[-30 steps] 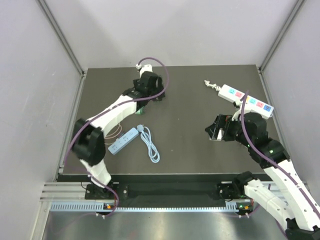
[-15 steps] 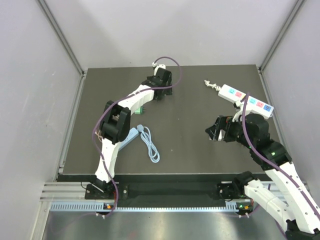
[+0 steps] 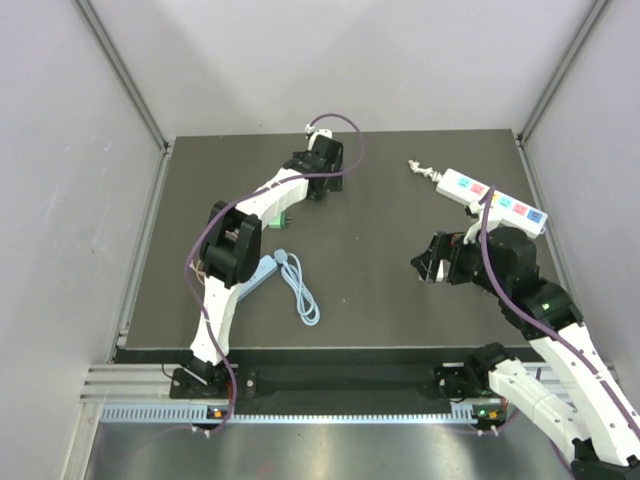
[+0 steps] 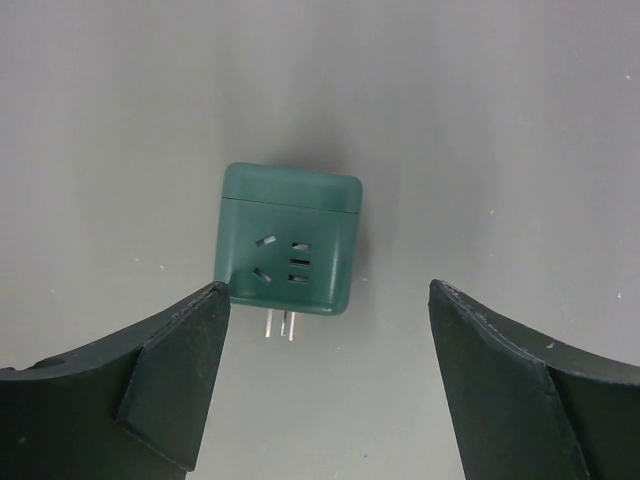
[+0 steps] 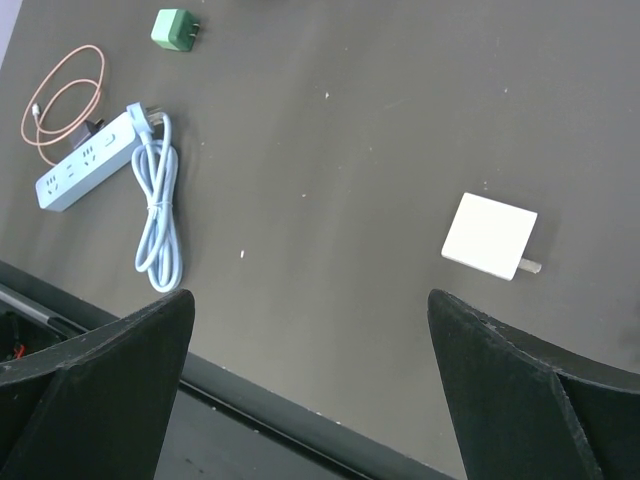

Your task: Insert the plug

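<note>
The green plug point(image 4: 290, 240) lies on the dark mat with its metal prongs point(image 4: 280, 325) pointing to the right; in the top view the green plug point(image 3: 283, 218) sits at the far left-centre. My left gripper point(image 4: 328, 300) hovers over it, open, the plug nearer its left finger point(image 4: 170, 380) and touching neither finger. From above, the left gripper point(image 3: 319, 188) is just right of the plug. My right gripper point(image 3: 430, 265) is open and empty over the mat's right half. A white power strip point(image 3: 495, 200) with coloured switches lies at the far right.
A light blue power strip point(image 5: 85, 165) with its coiled blue cable point(image 5: 155, 215) lies at the near left, beside a pink cable loop point(image 5: 60, 105). A white adapter block point(image 5: 490, 237) rests below the right gripper point(image 5: 310, 300). Grey walls enclose the mat.
The left arm's elbow swung inward and its gripper shifted a little to the right, then slowed. The right arm has not moved.
</note>
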{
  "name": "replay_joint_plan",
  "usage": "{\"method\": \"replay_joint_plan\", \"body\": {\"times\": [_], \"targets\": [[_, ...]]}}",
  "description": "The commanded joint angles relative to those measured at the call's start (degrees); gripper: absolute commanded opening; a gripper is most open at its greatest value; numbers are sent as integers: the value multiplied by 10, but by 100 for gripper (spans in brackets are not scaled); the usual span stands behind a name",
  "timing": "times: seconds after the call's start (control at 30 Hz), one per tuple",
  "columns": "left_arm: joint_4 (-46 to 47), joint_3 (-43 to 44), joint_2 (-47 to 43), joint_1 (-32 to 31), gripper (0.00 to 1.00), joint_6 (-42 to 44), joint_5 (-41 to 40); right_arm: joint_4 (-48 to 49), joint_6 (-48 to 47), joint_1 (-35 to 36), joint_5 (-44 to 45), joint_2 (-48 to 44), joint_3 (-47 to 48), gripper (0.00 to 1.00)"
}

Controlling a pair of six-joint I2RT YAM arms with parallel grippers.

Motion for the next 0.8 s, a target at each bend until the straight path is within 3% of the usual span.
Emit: {"method": "replay_joint_plan", "body": {"times": [0.0,0.23,0.67,0.77], "targets": [[-13,27,0,6,86,15,-25,12,-14,-4,2,-1,28,100],[36,-10,-8,25,86,28,14,16,-18,-5,1,-4,27,100],[73,-21,36,35,75,56,32,-5,14,-5,-5,33,45,100],[82,-22,39,36,55,59,30,-4,20,-4,-4,30,44,100]]}}
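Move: The dark green adapter sits close under the left hand's open fingers: some 3 cm to the left, 2 cm ahead and 5 cm below. The light green adapter stands about 11 cm to this hand's left and 7 cm back. The light blue power strip is roughly 24 cm back and 15 cm left, its coiled cord 25 cm back and 5 cm left. From the right hand, the dark green adapter is about 33 cm ahead, 22 cm left and 18 cm below. With its fingers still spread, the left hand first shifts about 2.5 cm to its left and a little forward, centring itself over the dark green adapter. It then sinks some 4 cm, almost straight down, with the wrist barely turning, while the fingers narrow from wide open to roughly three-fifths until both fingertips meet the adapter's left and right sides and begin to pinch it. ##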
